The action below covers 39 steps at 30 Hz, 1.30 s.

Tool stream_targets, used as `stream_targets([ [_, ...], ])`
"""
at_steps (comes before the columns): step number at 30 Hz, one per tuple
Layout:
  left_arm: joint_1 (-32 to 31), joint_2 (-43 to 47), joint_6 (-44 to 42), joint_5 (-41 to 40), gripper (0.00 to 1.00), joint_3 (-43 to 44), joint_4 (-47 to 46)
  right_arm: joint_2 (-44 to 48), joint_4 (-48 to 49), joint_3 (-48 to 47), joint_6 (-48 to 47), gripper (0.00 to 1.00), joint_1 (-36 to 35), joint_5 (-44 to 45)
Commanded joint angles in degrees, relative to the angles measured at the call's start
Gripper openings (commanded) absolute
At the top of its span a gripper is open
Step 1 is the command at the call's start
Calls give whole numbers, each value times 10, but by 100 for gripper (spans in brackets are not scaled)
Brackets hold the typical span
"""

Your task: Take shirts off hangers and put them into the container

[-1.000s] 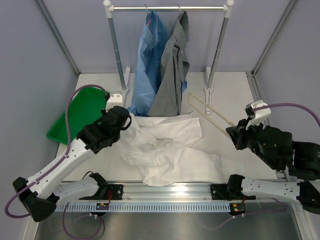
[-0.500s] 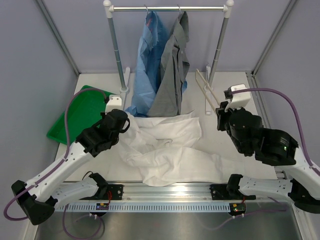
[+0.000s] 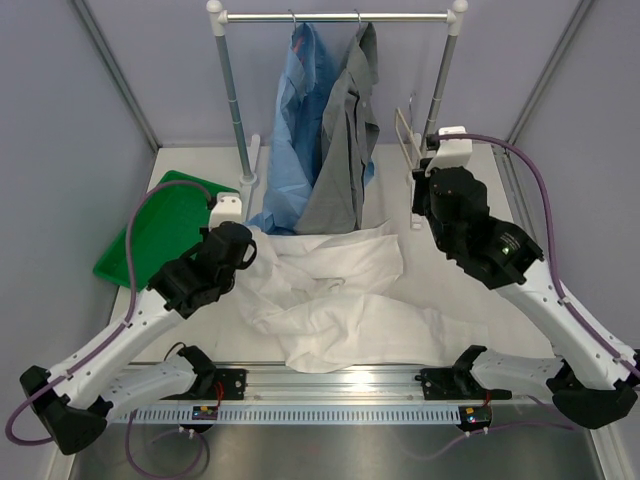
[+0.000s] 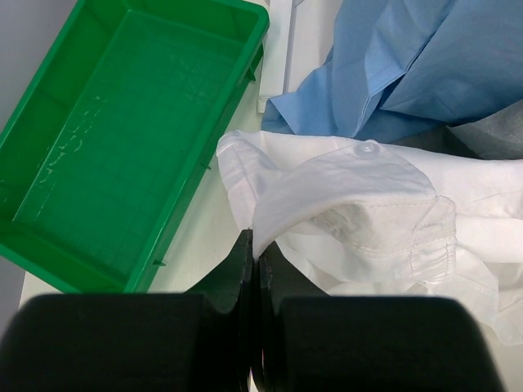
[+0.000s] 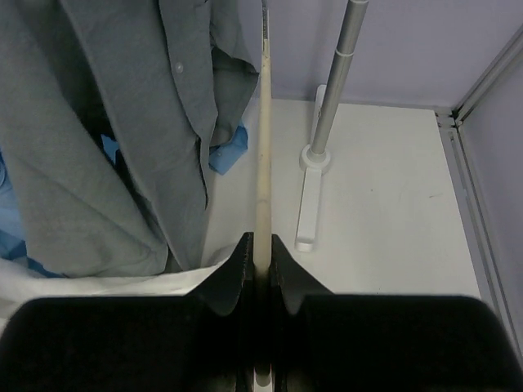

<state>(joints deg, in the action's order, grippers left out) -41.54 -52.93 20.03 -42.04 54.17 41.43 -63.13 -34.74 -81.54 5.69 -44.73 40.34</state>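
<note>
A white shirt (image 3: 340, 300) lies crumpled on the table's middle. My left gripper (image 3: 243, 252) is shut on a fold of the white shirt (image 4: 359, 204) at its left end, just right of the green container (image 3: 150, 235). In the left wrist view the container (image 4: 122, 139) holds nothing, and the left gripper (image 4: 256, 249) pinches the cloth edge. A light blue shirt (image 3: 300, 130) and a grey shirt (image 3: 350, 140) hang from the rail. My right gripper (image 3: 425, 180) is shut on a bare cream hanger (image 3: 404, 140), held beside the rail's right post. The hanger (image 5: 263, 147) runs straight out from the right gripper (image 5: 261, 245).
The grey-posted rail (image 3: 340, 16) stands at the back, its right post (image 5: 339, 73) and white foot (image 5: 309, 196) just right of the held hanger. The grey shirt (image 5: 122, 139) hangs close on the hanger's left. Frame posts and purple walls enclose the table.
My right arm has swung the hanger toward the back, to beside the rail's right post. The left gripper has kept its hold and barely shifted.
</note>
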Motion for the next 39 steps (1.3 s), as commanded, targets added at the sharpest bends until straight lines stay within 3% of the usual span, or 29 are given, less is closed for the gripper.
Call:
stream_targets([
  [1,3,17,-5,2,0,-1,-29,-14,93,-49,-37,0,50,-46],
  [8,20,27,-9,23,0,2,-35,-78,143,-118,-78,0,133,-161],
  [26,54,39,-13,64,0,-6,-46,-233,173,-275,-106,0,249,-271],
  [34,59,41,-12,71,0,-7,-48,-271,153,-287,-98,0,275,-309],
  [39,59,38,-12,73,0,-7,-47,-262,161,-239,-89,0,276,-308],
])
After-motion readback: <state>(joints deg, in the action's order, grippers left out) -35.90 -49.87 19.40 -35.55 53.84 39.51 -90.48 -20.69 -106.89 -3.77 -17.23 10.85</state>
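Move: The right hand holds the empty hanger by one end, its hook reaching out ahead; the free stretch of rail it goes for lies about 30 cm ahead, 3 cm left and 15 cm up. The right post stands some 30 cm ahead and 7 cm right, the hanging gray shirt roughly 25 cm ahead and 14 cm left. From the left hand, that stretch of rail is about 35 cm ahead, 37 cm right and 30 cm up. The right hand carries the empty hanger forward about 18 cm towards the rail between the gray shirt and the right post, climbing nearly 9 cm in the first half while the fingers tip up some 10 degrees. It then keeps reaching but sinks about 3 cm and eases to a stop, fingers still shut on the hanger, bringing the hook down to the rail near the post. ##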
